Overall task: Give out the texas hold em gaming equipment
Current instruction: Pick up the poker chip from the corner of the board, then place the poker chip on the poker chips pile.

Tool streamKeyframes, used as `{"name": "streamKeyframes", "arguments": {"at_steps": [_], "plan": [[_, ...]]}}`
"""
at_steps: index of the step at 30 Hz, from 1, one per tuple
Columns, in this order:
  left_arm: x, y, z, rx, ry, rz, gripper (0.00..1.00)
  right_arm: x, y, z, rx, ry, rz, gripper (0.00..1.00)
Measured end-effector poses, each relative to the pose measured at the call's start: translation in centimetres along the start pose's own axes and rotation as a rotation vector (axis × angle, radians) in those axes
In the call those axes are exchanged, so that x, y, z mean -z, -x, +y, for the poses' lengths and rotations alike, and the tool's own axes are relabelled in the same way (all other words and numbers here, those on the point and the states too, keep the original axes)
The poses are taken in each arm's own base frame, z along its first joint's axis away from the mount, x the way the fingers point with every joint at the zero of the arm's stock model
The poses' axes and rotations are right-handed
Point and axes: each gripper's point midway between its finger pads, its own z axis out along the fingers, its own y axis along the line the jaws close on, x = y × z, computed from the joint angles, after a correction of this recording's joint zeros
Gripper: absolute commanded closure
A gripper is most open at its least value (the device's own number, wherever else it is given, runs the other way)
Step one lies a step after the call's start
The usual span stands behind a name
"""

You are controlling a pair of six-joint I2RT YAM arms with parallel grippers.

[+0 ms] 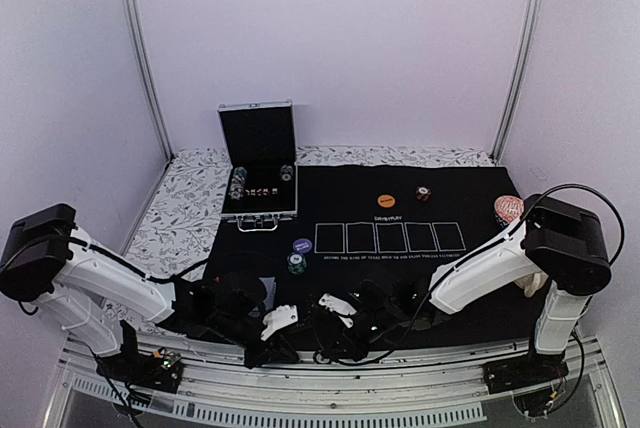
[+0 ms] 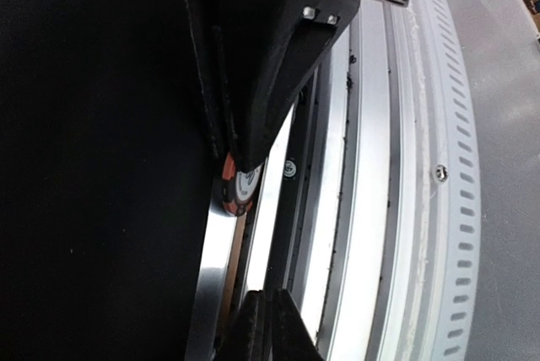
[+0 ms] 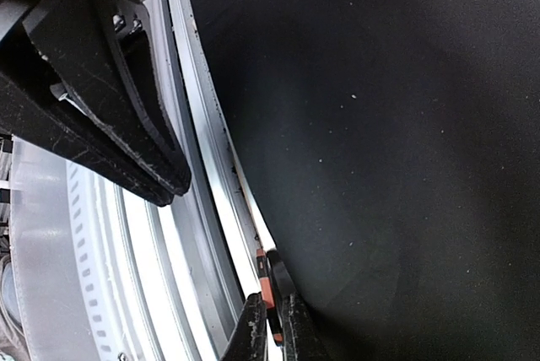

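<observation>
My right gripper [image 3: 272, 298] is shut on a red-black poker chip [image 3: 265, 277], held on edge over the mat's near edge. The left wrist view shows that same chip [image 2: 240, 188] pinched at the tip of the right fingers [image 2: 253, 83]. My left gripper [image 2: 269, 293] is shut with nothing in it. Seen from above, both grippers sit low and close together at the near edge, left [image 1: 272, 336] and right [image 1: 335, 326]. On the mat lie an orange chip [image 1: 387, 201], a red-black chip [image 1: 423, 193], a blue chip [image 1: 302, 245] and a green chip [image 1: 296, 263].
An open metal case [image 1: 258, 163] with more chips stands at the back left. The black mat [image 1: 470, 278] carries five white printed rectangles. A red-and-white patterned object [image 1: 508, 210] rests at its right edge. Aluminium rails [image 1: 400, 388] run just below the grippers.
</observation>
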Motion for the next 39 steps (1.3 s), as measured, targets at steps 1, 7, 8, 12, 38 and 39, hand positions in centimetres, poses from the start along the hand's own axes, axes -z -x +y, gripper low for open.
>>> {"name": "streamKeyframes", "arguments": {"at_steps": [1, 7, 8, 12, 38, 39], "plan": [[0.0, 0.0, 0.0, 0.000, 0.000, 0.000, 0.93, 0.0, 0.0, 0.0, 0.000, 0.000, 0.000, 0.97], [1.8, 1.7, -0.7, -0.028, 0.002, -0.065, 0.85, 1.1, 0.2, 0.4, -0.007, -0.023, 0.002, 0.97], [2.5, 2.7, -0.9, -0.042, 0.005, -0.101, 0.83, 2.1, 0.7, 0.9, -0.013, -0.017, -0.009, 0.97], [5.7, 6.2, -1.6, -0.095, 0.042, -0.245, 0.74, 6.8, 4.6, 2.9, -0.014, 0.019, -0.124, 0.97], [17.1, 11.9, 8.3, 0.140, 0.585, -0.447, 0.27, 35.2, 11.3, -34.0, -0.718, -0.418, -0.743, 0.98], [17.1, 11.8, 8.5, 0.145, 0.589, -0.445, 0.27, 35.3, 11.7, -34.7, -0.723, -0.416, -0.748, 0.98]]}}
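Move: The right hand already pinches the chip at the board's near edge; the red-and-black chip stack it goes to lies about 42 cm ahead and 28 cm to its right, roughly at its height. The big blind button is about level with that stack, 10 cm to its left; the bowl stands some 35 cm ahead and 51 cm right of the hand. From the left hand, the card deck lies around 12 cm ahead and 10 cm left, the pinched chip about 5 cm right. Up first, then fast forward and to the right, the right hand carries the pinched chip off the board's edge in an arc some 40 cm out and 27 cm across, cresting near 20 cm and sinking again towards the red-and-black stack while swinging about 60 degrees clockwise. The left hand lifts, then goes forward towards the deck, opening wide and turning counter-clockwise. ##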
